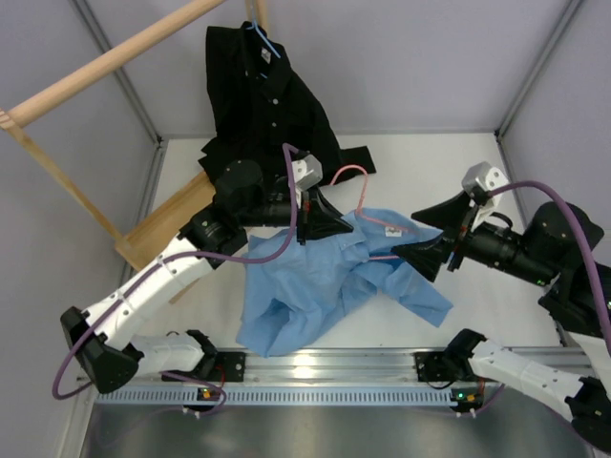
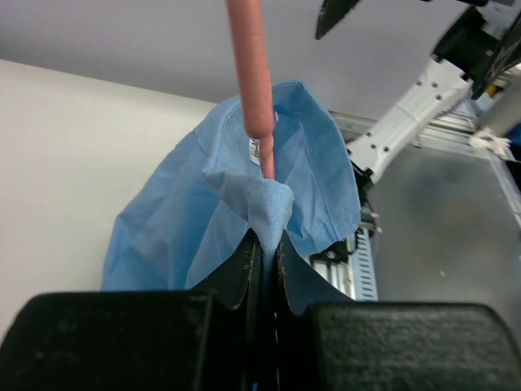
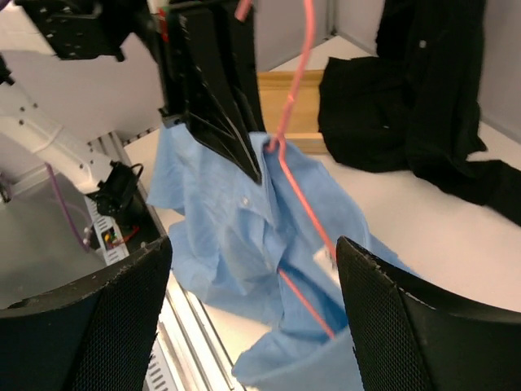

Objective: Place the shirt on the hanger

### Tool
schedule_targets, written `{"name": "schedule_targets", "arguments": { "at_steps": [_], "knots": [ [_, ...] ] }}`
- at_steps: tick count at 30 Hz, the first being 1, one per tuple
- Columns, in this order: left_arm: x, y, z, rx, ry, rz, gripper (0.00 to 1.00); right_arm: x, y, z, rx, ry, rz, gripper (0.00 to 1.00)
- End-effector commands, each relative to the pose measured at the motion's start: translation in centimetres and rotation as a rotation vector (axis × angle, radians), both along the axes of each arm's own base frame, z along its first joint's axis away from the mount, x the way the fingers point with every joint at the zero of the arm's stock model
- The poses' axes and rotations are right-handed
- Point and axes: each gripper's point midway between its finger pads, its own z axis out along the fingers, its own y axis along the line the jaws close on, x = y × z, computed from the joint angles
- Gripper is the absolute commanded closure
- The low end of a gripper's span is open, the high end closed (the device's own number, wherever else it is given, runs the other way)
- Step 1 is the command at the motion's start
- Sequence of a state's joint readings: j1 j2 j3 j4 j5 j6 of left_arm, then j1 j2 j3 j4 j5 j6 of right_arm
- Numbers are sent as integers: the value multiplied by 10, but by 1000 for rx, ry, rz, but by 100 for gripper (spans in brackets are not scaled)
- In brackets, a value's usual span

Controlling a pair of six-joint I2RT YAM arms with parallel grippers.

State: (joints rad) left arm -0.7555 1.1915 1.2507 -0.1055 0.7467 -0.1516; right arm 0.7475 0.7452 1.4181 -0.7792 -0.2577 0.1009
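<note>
The light blue shirt (image 1: 325, 281) lies crumpled at the table's middle, its collar end lifted. My left gripper (image 1: 346, 229) is shut on a fold of the shirt (image 2: 179, 228) by the collar, jaws pressed together at the cloth (image 2: 264, 238). The pink hanger (image 1: 349, 174) stands hook up, and its neck (image 2: 251, 73) runs down into the pinched fold. One wire arm (image 3: 305, 204) slants down inside the shirt (image 3: 220, 236). My right gripper (image 1: 405, 234) is open just right of the collar. Its fingers (image 3: 106, 326) stand wide apart with part of the shirt between them, and the rest lies beyond.
A black shirt (image 1: 267, 95) hangs on a blue hanger (image 1: 265, 40) from the wooden rail (image 1: 115, 62) at the back, its tail (image 3: 407, 98) spread on the table. The rack's wooden base (image 1: 177, 219) lies at the left. Metal rails (image 1: 325, 367) line the near edge.
</note>
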Motion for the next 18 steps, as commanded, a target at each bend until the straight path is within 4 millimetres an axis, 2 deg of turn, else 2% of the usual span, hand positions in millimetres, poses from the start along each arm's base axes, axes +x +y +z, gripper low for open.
{"name": "schedule_targets", "arguments": {
  "at_steps": [1, 2, 7, 13, 18],
  "knots": [
    [-39, -4, 23, -47, -18, -244, 100, 2, 27, -4, -57, -18, 144, 22],
    [-39, -6, 23, -46, -16, -248, 100, 4, 32, -2, -51, -26, 160, 23],
    [-70, -6, 21, -41, -14, -436, 100, 5, 57, 12, 4, -20, 258, 27],
    [-76, -7, 14, -32, -8, -478, 100, -5, 78, 20, 74, -11, 391, 39],
    [-74, -9, 8, -23, 0, -479, 100, -6, 86, 21, 102, -6, 433, 56]
  ]
}}
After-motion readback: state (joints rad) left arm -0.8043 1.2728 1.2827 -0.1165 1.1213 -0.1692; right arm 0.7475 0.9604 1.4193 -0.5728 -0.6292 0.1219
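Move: The right hand goes for the upright pink hanger's hook, some 8 cm ahead of it, 10 cm to its left and 3 cm higher. The shirt's collar label lies about 4 cm ahead, 2 cm left and 5 cm below that hand; the left fingertips, already pinching the collar cloth, are roughly 3 cm ahead, 11 cm left and 4 cm lower. From the left hand the hook is about 5 cm ahead, 1 cm to the right and 7 cm up. Leftwards, some 8 cm, the right hand swings to the hook, dipping a couple of centimetres and coming back up while it turns counter-clockwise and its wide-open fingers narrow to about half around the hook's shaft. The left hand keeps its pinch on the collar and draws back towards the base, turning about 25 degrees clockwise, bringing the hanger back with it, then eases to a stop. ##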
